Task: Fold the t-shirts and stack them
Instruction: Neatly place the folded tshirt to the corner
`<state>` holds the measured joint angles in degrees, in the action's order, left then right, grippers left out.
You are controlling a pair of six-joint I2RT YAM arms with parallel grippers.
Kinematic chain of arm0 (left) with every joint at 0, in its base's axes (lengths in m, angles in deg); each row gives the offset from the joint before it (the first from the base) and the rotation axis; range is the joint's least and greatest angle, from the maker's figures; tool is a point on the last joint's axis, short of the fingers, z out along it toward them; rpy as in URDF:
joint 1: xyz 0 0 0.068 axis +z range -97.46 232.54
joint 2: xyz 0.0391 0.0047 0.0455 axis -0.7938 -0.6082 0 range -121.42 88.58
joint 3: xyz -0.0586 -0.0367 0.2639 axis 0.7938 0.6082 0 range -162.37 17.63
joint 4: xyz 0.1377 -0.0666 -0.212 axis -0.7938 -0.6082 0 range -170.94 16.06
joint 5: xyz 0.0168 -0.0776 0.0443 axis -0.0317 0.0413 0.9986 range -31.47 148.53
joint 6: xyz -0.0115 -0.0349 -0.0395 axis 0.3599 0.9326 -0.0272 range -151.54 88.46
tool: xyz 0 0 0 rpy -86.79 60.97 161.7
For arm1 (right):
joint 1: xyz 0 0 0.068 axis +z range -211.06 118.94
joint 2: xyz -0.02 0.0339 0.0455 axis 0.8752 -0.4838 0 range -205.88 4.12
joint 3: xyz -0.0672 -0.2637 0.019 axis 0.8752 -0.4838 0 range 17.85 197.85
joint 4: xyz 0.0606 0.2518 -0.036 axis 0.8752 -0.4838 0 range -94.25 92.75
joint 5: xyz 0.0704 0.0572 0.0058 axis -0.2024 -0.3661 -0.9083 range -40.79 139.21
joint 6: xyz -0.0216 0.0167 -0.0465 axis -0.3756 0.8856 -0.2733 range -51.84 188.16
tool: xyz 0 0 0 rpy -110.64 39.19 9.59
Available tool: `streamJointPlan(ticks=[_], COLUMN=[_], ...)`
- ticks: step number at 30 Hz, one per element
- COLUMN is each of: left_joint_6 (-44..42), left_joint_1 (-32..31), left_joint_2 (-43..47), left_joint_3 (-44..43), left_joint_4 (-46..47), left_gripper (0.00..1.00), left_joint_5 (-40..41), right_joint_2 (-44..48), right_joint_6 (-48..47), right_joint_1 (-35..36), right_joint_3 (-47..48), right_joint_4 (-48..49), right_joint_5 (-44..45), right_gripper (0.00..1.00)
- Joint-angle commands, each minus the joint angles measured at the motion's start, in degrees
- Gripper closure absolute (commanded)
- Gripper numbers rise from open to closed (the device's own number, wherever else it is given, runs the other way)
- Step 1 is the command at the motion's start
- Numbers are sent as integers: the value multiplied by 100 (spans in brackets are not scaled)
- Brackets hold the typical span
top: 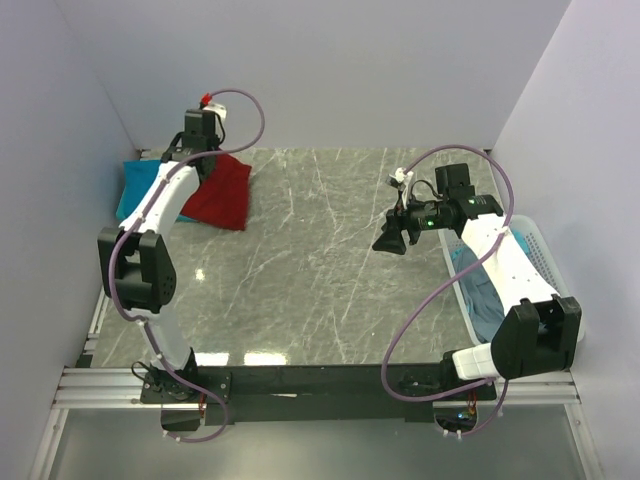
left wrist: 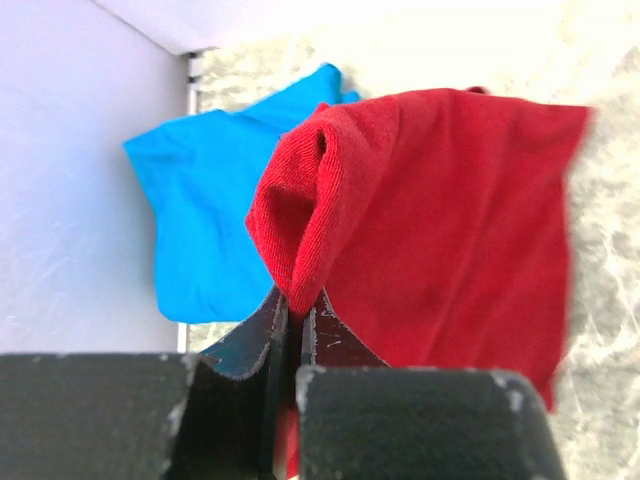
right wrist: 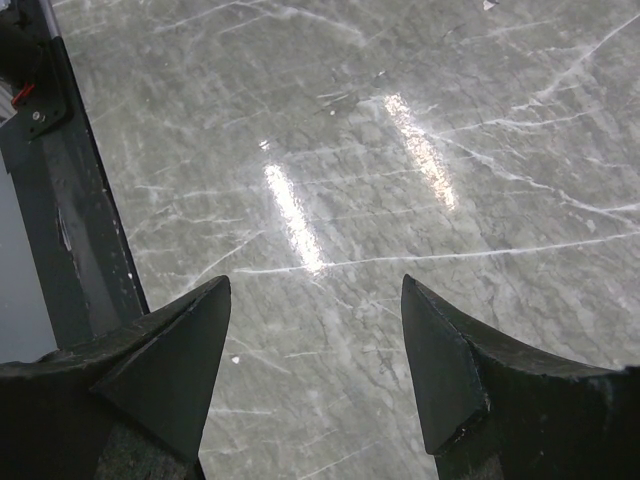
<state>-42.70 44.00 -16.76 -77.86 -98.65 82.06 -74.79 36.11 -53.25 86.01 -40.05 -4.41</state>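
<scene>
A folded red t-shirt (top: 224, 193) (left wrist: 450, 220) hangs from my left gripper at the far left of the table, partly over a folded teal t-shirt (top: 130, 190) (left wrist: 210, 210) by the left wall. My left gripper (top: 200, 150) (left wrist: 298, 305) is shut on a bunched edge of the red t-shirt, which hangs in a ridge from the fingertips. Over the marble at the right hangs my right gripper (top: 391, 243) (right wrist: 315, 290), open with nothing between its fingers. Another teal and grey-blue t-shirt (top: 480, 290) lies in the white basket, partly hidden by the right arm.
The white lattice basket (top: 545, 255) stands at the table's right edge under the right arm. Walls close in the left, back and right sides. A black rail (top: 300, 380) (right wrist: 70, 200) runs along the near edge by the arm bases.
</scene>
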Motion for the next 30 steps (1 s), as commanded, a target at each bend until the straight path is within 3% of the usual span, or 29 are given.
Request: streamJointPlan(ticks=[1, 16, 30], left_joint_6=[-141, -405, -405], left_joint_1=[54, 159, 159], left_joint_2=[303, 242, 585], left_joint_3=[-392, -1025, -1060], left_joint_4=[168, 151, 151], left_gripper=[100, 100, 100], left_joint_5=[99, 152, 161], right_joint_2=[96, 34, 34], right_joint_6=[-38, -64, -117], right_joint_1=[-34, -34, -34], right_joint_3=[-5, -5, -5], right_joint_4=[97, 71, 44], right_joint_5=[-43, -34, -34], right_gripper=[25, 25, 25])
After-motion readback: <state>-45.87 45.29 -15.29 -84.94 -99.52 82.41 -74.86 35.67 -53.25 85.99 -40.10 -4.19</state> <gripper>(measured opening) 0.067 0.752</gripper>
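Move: The left hand, still pinching the folded red shirt, has the blue shirt stack about 10 cm to its left, 4 cm ahead and roughly 20 cm below. The table's far-left corner lies some 16 cm ahead and 18 cm left at that level; the red shirt's middle hangs about 6 cm right and 10 cm down. From the idle right hand, the blue stack is some 54 cm left, 27 cm ahead and 20 cm down. Almost straight up, the left hand lifts the red shirt away from the table beside and over the blue stack, climbing some 6 cm: most of it early, then nearly a pause and a little more. The fingers stay shut on the pinched edge while the wrist tips up by about 5 degrees. ##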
